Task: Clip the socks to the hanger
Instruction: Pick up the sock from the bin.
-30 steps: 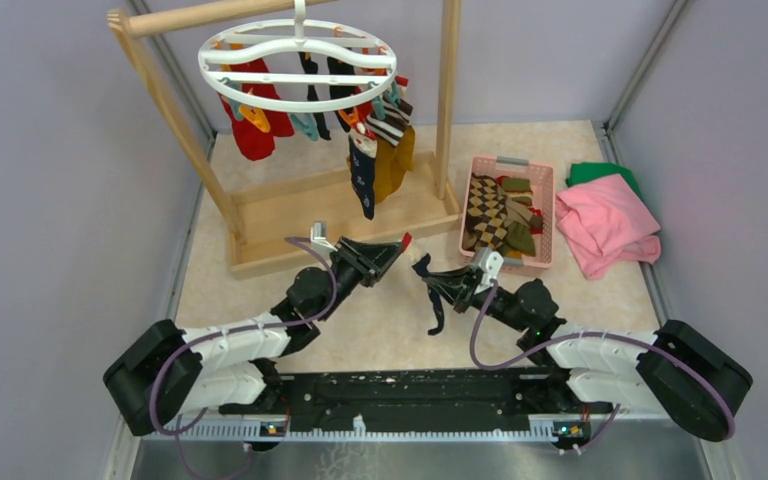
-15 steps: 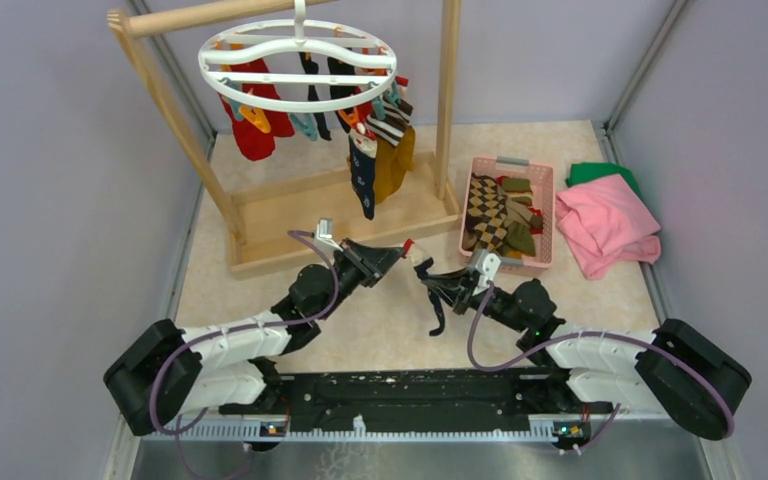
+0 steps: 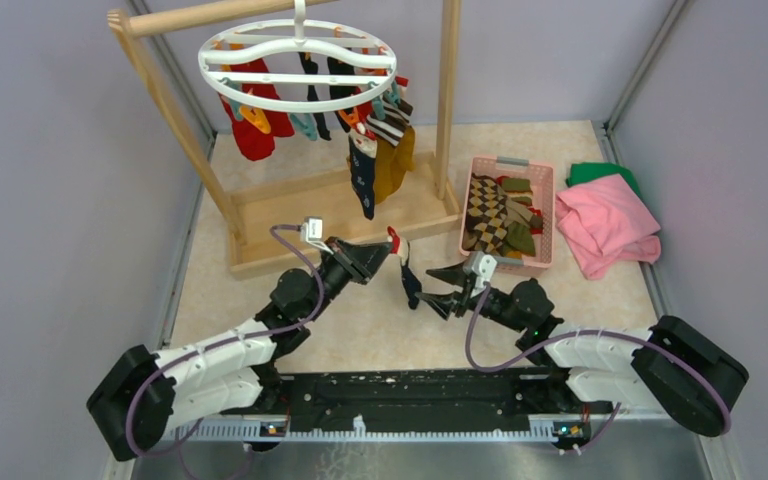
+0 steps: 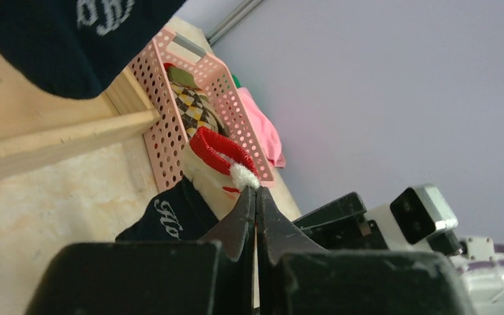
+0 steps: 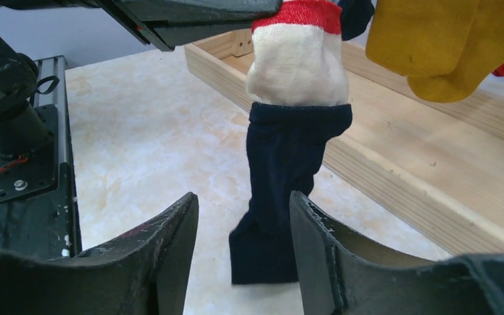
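Observation:
A navy sock (image 3: 407, 274) with a white and red cuff dangles above the table from my left gripper (image 3: 390, 243), which is shut on the cuff's edge (image 4: 244, 177). My right gripper (image 3: 438, 292) stands open just right of it, and the sock (image 5: 289, 157) hangs free beyond its spread fingers (image 5: 170, 243). The white round hanger (image 3: 290, 104) hangs from the wooden rack at the back. Red (image 3: 252, 135), navy (image 3: 363, 180) and mustard (image 3: 396, 160) socks are clipped under it. More socks, argyle among them (image 3: 488, 212), lie in the pink basket (image 3: 506, 161).
The wooden rack's base (image 3: 300, 215) lies just behind both grippers, with posts left (image 3: 175, 125) and right (image 3: 448, 90). A pink cloth (image 3: 605, 228) and a green cloth (image 3: 600, 172) sit right of the basket. Grey walls close in the sides.
My left gripper shut on the sock's cuff and drew it left. My right gripper opened and let the sock go, so it now hangs from the left gripper alone.

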Robot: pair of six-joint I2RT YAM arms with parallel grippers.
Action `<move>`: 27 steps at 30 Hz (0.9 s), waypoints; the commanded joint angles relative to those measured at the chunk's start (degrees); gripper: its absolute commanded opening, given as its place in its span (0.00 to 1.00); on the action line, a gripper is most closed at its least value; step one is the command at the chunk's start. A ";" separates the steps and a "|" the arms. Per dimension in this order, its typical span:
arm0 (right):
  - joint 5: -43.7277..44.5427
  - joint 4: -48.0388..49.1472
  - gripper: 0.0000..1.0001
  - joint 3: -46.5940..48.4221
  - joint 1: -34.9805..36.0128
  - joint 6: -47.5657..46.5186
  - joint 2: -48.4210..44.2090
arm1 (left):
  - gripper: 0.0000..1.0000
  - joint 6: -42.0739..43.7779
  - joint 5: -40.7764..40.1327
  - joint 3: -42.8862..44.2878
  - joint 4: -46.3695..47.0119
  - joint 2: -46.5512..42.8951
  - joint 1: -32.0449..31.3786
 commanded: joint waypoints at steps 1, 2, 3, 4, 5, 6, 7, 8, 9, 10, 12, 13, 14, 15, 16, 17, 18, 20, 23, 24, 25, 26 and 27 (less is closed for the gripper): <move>-2.88 1.63 0.57 2.30 0.85 0.54 0.17 | 0.00 21.11 4.90 3.06 -5.74 -5.22 0.22; -3.34 1.66 0.58 2.43 0.81 0.60 0.19 | 0.00 25.36 6.14 3.88 -9.07 -6.24 0.25; -3.83 1.66 0.61 2.49 0.81 0.67 0.14 | 0.00 30.61 9.22 4.81 -11.59 -7.10 0.24; -4.18 1.64 0.63 2.46 0.81 0.57 -0.16 | 0.00 35.16 11.17 5.71 -14.59 -7.87 0.25; -4.38 1.59 0.65 2.49 0.81 0.61 -0.57 | 0.00 39.32 13.12 6.67 -17.10 -8.59 0.25; -4.67 1.32 0.66 2.53 0.73 0.51 -1.16 | 0.00 43.64 15.64 7.41 -19.45 -9.17 0.25; -5.02 0.91 0.67 2.60 0.76 0.23 -1.98 | 0.00 47.47 18.31 8.08 -21.51 -9.70 0.25; -5.44 0.24 0.68 2.81 0.77 -0.22 -2.91 | 0.00 51.10 20.98 8.77 -23.57 -10.23 0.25; -5.75 -0.69 0.69 3.06 0.73 -0.71 -4.16 | 0.00 54.53 23.33 9.33 -25.44 -10.67 0.25; -6.02 -1.83 0.70 3.53 0.74 -1.28 -5.40 | 0.00 57.76 26.00 9.90 -27.12 -11.08 0.21; -6.61 -4.46 0.73 4.34 0.73 -3.90 -8.48 | 0.00 63.27 27.68 11.55 -31.41 -11.93 0.24; -6.60 -6.15 0.76 4.93 0.74 -4.48 -9.91 | 0.00 65.24 27.70 12.36 -33.23 -12.41 0.16; -6.50 -7.76 0.78 5.46 0.72 -5.07 -11.29 | 0.00 66.71 27.52 13.02 -34.95 -12.88 0.15; -6.57 -9.21 0.81 6.01 0.72 -5.54 -12.58 | 0.00 67.77 27.73 13.52 -35.85 -13.34 0.16; -6.91 -10.90 0.82 6.73 0.72 -6.37 -13.62 | 0.00 69.04 29.01 13.77 -36.19 -13.80 0.14; -7.78 -12.82 0.82 7.65 0.72 -7.52 -14.47 | 0.00 70.12 30.67 13.84 -36.20 -14.24 0.16; -8.43 -15.28 0.83 8.83 0.72 -9.01 -14.98 | 0.00 71.45 32.67 13.77 -36.03 -14.59 0.04; -9.65 -20.65 0.83 11.33 0.72 -11.89 -15.16 | 0.00 73.34 35.79 13.96 -35.90 -14.71 0.02; -11.34 -24.46 0.83 13.51 0.72 -14.17 -13.59 | 0.00 74.40 39.81 15.16 -37.50 -14.33 0.07; -12.20 -24.41 0.82 13.55 0.72 -14.97 -13.18 | 0.00 74.31 41.42 15.60 -38.33 -14.33 0.07; -12.83 -24.20 0.82 13.39 0.70 -15.42 -12.88 | 0.00 74.20 42.47 15.99 -38.96 -14.47 0.05; -13.17 -24.26 0.82 13.46 0.72 -15.54 -12.74 | 0.00 74.02 43.32 16.12 -39.25 -14.68 0.07; -13.61 -24.68 0.82 13.55 0.72 -15.61 -12.70 | 0.00 73.72 43.87 16.06 -39.51 -15.05 0.01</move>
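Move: Hanging by its red-and-white cuff from the shut left fingers, the sock has its cuff about 4 cm ahead of the right hand, 6 cm to its left and 5 cm higher. From the left hand, the half-open right gripper is some 5 cm back, 7 cm right and 7 cm lower. The bin is roughly 20 cm ahead of the right hand, 18 cm to its right and 10 cm below; the hung navy sock is about 11 cm ahead of the left hand, 6 cm left and 5 cm up. Drawing back about 8 cm, the left hand keeps its pinch on the cuff and rolls and swings some 75 degrees until its fingers point right, towards the other gripper. The right hand spreads its fingers wide, eases back a little, then rises quickly about 8 cm to the cuff's height, rolling slightly. ##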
